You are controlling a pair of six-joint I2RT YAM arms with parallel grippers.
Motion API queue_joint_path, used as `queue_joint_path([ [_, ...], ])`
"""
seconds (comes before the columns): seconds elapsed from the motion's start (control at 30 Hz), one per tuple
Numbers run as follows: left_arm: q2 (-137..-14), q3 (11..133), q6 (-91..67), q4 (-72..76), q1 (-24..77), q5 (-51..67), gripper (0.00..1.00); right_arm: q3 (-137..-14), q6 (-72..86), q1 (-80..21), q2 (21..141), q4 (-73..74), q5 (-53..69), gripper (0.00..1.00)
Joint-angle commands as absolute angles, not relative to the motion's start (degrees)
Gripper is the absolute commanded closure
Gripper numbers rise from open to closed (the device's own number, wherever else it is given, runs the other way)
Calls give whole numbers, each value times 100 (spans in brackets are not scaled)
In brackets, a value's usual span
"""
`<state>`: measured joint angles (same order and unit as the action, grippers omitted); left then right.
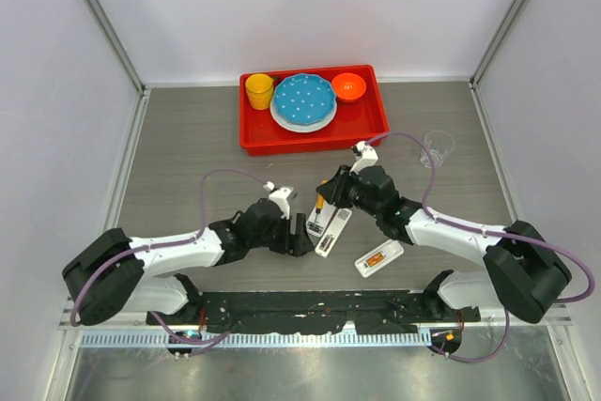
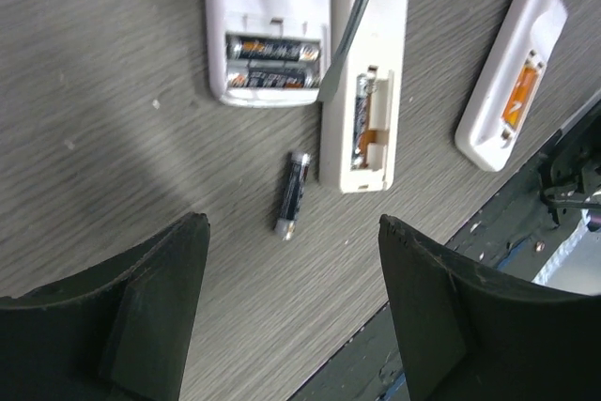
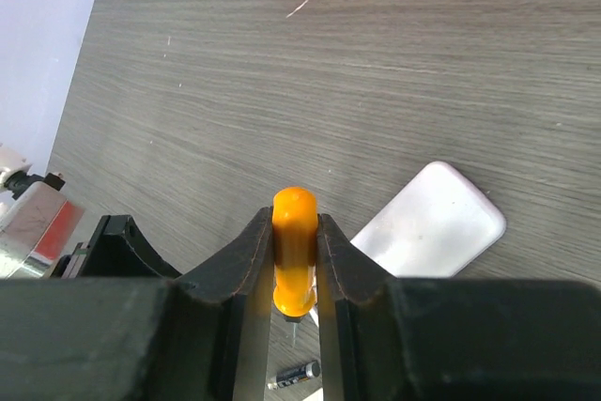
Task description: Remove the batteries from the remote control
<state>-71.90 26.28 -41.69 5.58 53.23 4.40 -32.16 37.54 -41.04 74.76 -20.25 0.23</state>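
The white remote control (image 2: 268, 7) lies back up with its compartment open, and two dark batteries (image 2: 272, 63) sit side by side in it. Beside it a narrower white remote (image 2: 362, 110) holds one battery (image 2: 361, 124). One loose battery (image 2: 294, 192) lies on the table just ahead of my open left gripper (image 2: 293, 251), which holds nothing. My right gripper (image 3: 295, 260) is shut on the orange-handled screwdriver (image 3: 295, 241). Its dark shaft (image 2: 343, 35) slants down to the seam between the two remotes. From above, both grippers (image 1: 299, 243) (image 1: 327, 196) flank the remotes (image 1: 321, 221).
A third white piece (image 1: 379, 257) with an orange inside lies to the right, near the table's front edge. At the back, a red tray (image 1: 376, 124) holds a yellow cup (image 1: 259, 91), a blue plate (image 1: 303, 99) and an orange bowl (image 1: 348, 86). A clear cup (image 1: 439, 146) stands at the right.
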Motion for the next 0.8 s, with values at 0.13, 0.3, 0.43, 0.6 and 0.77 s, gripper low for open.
queue_joint_path([
  [0.13, -7768, 3673, -3701, 431, 5940, 159, 25, -3314, 3639, -3850, 6874, -1494, -475, 99],
  [0.3, -8454, 4420, -3551, -8, 6406, -630, 25, -3077, 3665, -3508, 6566, -1318, -238, 99],
  [0.43, -8867, 4824, -3612, -588, 6872, -1840, 24, -2813, 3726, -3051, 6320, -1301, 157, 99],
  [0.6, -9245, 5097, -3665, -940, 7207, -2671, 23, -2707, 3727, -2865, 6126, -1222, 351, 99],
  [0.77, -9457, 5028, -3543, -827, 7312, -2498, 28, -2646, 3726, -2830, 6100, -1239, 439, 99],
])
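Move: The battery still in the slim remote lies about 7 cm to the left hand's right, 1 cm ahead and 4 cm lower. The loose battery is nearer, about 2 cm ahead and 3 cm right; the wide remote's middle is some 8 cm ahead and 5 cm right, and the remote with orange batteries about 20 cm right and 3 cm back. From the right hand, the slim remote's battery is roughly 11 cm back, straight in line and 10 cm below. The open left hand arcs to its right by about 8 cm, rising 2 to 3 cm past the loose battery, then sinks some 4 cm and eases slightly back left towards the slim remote's open compartment, its wrist turning some 25 degrees so that the fingers line up with the remote. The right hand, still gripping the screwdriver, makes room by swinging about 8 cm to its right, away from that compartment, turning about 10 degrees clockwise. ##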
